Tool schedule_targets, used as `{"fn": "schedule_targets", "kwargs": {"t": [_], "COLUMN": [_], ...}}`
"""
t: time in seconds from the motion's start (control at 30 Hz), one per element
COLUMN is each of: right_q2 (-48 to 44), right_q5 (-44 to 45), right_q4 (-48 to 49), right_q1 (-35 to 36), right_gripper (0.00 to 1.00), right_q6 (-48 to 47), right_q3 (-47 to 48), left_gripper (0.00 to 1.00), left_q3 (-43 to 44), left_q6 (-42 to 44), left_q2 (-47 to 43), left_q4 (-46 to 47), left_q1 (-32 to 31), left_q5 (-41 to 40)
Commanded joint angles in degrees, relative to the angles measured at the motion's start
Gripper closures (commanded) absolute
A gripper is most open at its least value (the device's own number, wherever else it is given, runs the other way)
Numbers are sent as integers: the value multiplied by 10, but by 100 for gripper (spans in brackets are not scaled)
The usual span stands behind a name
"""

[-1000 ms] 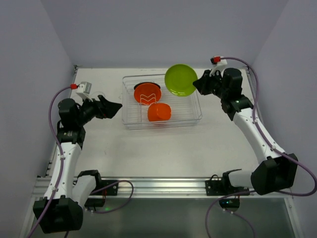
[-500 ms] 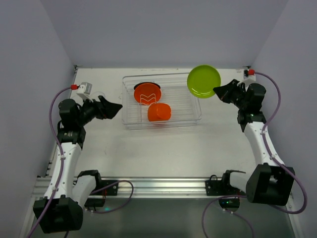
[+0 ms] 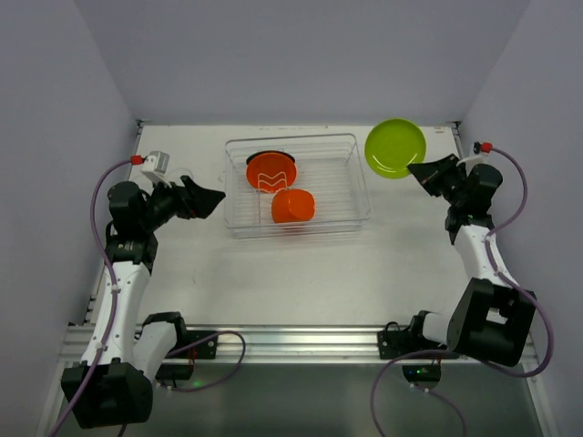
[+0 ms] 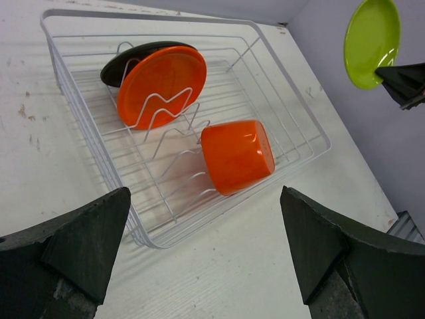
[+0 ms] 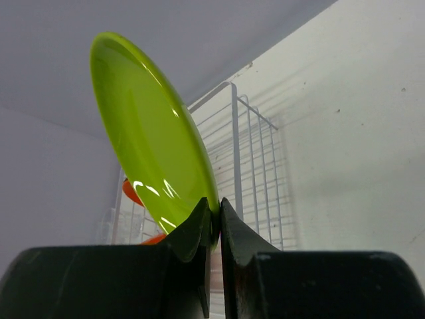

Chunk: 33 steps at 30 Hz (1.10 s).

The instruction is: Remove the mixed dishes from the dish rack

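The clear wire dish rack point(image 3: 239, 208) point(image 4: 93, 149) sits at the back middle of the table. An orange plate point(image 3: 271, 171) point(image 4: 161, 85) stands in its slots with a black plate point(image 4: 118, 61) behind it, and an orange cup point(image 3: 292, 207) point(image 4: 238, 155) lies on its side in the rack. My right gripper point(image 3: 421, 172) point(image 5: 219, 216) is shut on the rim of a lime green plate point(image 3: 394, 148) point(image 5: 149, 143) point(image 4: 370, 41), held in the air to the right of the rack. To the rack's left my left gripper point(image 3: 214, 198) point(image 4: 206, 256) stands wide open, nothing between its fingers.
Walls close the table in on the left, back and right. A strip of bare white table point(image 3: 410, 228) lies between the rack and the right wall. The arm bases and cables sit along the near edge point(image 3: 301, 341).
My right gripper has carried the lime green plate from above the rack's back right corner out to the right, past the rack. The left arm has not moved.
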Motion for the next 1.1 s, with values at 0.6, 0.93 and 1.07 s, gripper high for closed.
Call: {"fn": "schedule_targets", "kwargs": {"t": [0.6, 0.93, 1.07], "right_q2": [271, 336, 366], "right_q5": [12, 41, 43], "right_q4": [203, 197, 181], "right_q1": [-20, -20, -20], "right_gripper": [100, 100, 100], "right_q6": [186, 193, 199], "right_q3": [40, 70, 83], "left_gripper": [0, 0, 0], "left_q3": [-5, -4, -4], "left_q6": [-1, -2, -3], "left_q2": [-5, -3, -2], "left_q4": [21, 22, 23], "left_q1": [-2, -2, -2], "left_q5": [14, 16, 18]}}
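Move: Out over the bare table just beyond the rack's right side, the right hand still holds the green plate by its rim. The open patch lies about 14 cm ahead, 4 cm left and 22 cm below that hand. The rack's middle is some 29 cm left and 6 cm ahead, with the orange bowl also 29 cm left but about level. From the left hand, the patch is roughly 22 cm ahead, 45 cm right and 23 cm down. Lowering the green plate towards the open table right of the rack, the right hand sinks about 14 cm while reaching some 8 cm forward, quick at first and then slowing. Its fingers keep their pinch on the rim as the wrist tips down and rolls its left side up, each by roughly 20 degrees. ##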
